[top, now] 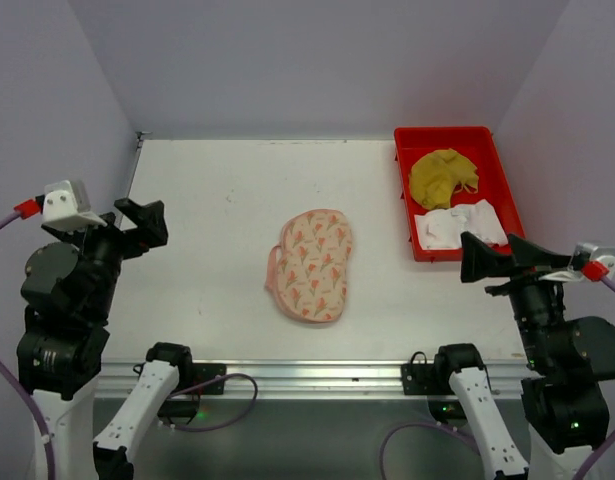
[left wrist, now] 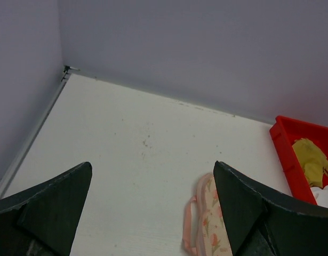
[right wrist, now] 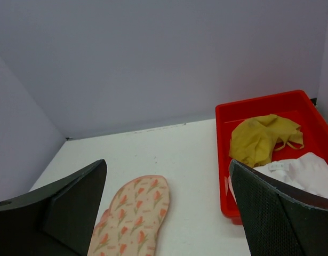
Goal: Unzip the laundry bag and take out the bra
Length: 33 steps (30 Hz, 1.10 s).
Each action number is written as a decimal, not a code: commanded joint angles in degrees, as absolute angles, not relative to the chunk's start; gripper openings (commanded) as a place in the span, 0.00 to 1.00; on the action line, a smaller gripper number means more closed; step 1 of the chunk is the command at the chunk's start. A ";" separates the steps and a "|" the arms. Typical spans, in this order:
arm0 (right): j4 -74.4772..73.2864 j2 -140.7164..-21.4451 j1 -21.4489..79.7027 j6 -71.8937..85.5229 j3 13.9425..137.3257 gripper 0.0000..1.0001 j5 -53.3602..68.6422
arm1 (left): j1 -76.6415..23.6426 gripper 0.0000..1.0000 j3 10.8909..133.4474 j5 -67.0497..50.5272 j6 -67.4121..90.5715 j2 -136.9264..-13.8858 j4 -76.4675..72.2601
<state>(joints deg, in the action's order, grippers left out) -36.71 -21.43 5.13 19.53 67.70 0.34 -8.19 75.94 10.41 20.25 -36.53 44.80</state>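
The laundry bag (top: 312, 265) lies flat mid-table, a beige oval pouch with orange-red flower print and pink edging. A pink loop (top: 272, 272) sticks out on its left side. It looks zipped, and the bra is hidden. My left gripper (top: 142, 225) hovers open at the table's left edge, well away from the bag. In the left wrist view (left wrist: 153, 165) the bag (left wrist: 206, 224) shows low beside the right finger. My right gripper (top: 502, 255) hangs open near the tray's front. From the right wrist (right wrist: 167, 162) the bag (right wrist: 134, 216) lies low left between the fingers.
A red plastic tray (top: 500, 150) sits at the back right, holding a crumpled yellow garment (top: 440, 176) and a white cloth (top: 457, 225). Lilac walls close the table on three sides. A metal rail (top: 317, 372) runs along the near edge.
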 commanded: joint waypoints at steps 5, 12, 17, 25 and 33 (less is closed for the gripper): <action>-39.81 -14.69 7.29 16.00 65.74 0.99 -1.93 | -8.26 1.00 73.83 16.00 18.81 -30.07 49.92; -41.31 -11.17 8.09 15.12 64.60 0.99 -2.46 | -9.23 1.00 70.23 14.68 21.36 -26.20 50.36; -41.49 -10.11 8.09 15.47 63.72 0.99 -1.14 | -9.93 1.00 68.12 14.07 22.59 -24.79 50.62; -41.13 -10.28 8.09 15.38 63.81 0.99 -0.35 | -10.11 1.00 66.36 13.36 22.85 -24.96 49.57; -40.96 -10.81 8.17 14.77 63.81 0.99 -0.44 | -10.11 1.00 65.39 12.75 22.50 -26.54 47.29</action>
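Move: The laundry bag lies closed on the table, about 8 cm ahead of the left hand, 32 cm to its right and 40 cm below. From the right hand, the bag is roughly 13 cm ahead, 30 cm left and 42 cm below; the red bin's middle is some 31 cm ahead and 5 cm right, with the white cloth in it about 23 cm ahead and 5 cm right, both some 40 cm below. High above the table, both open hands draw back about 4 cm and sink, the left some 6. ##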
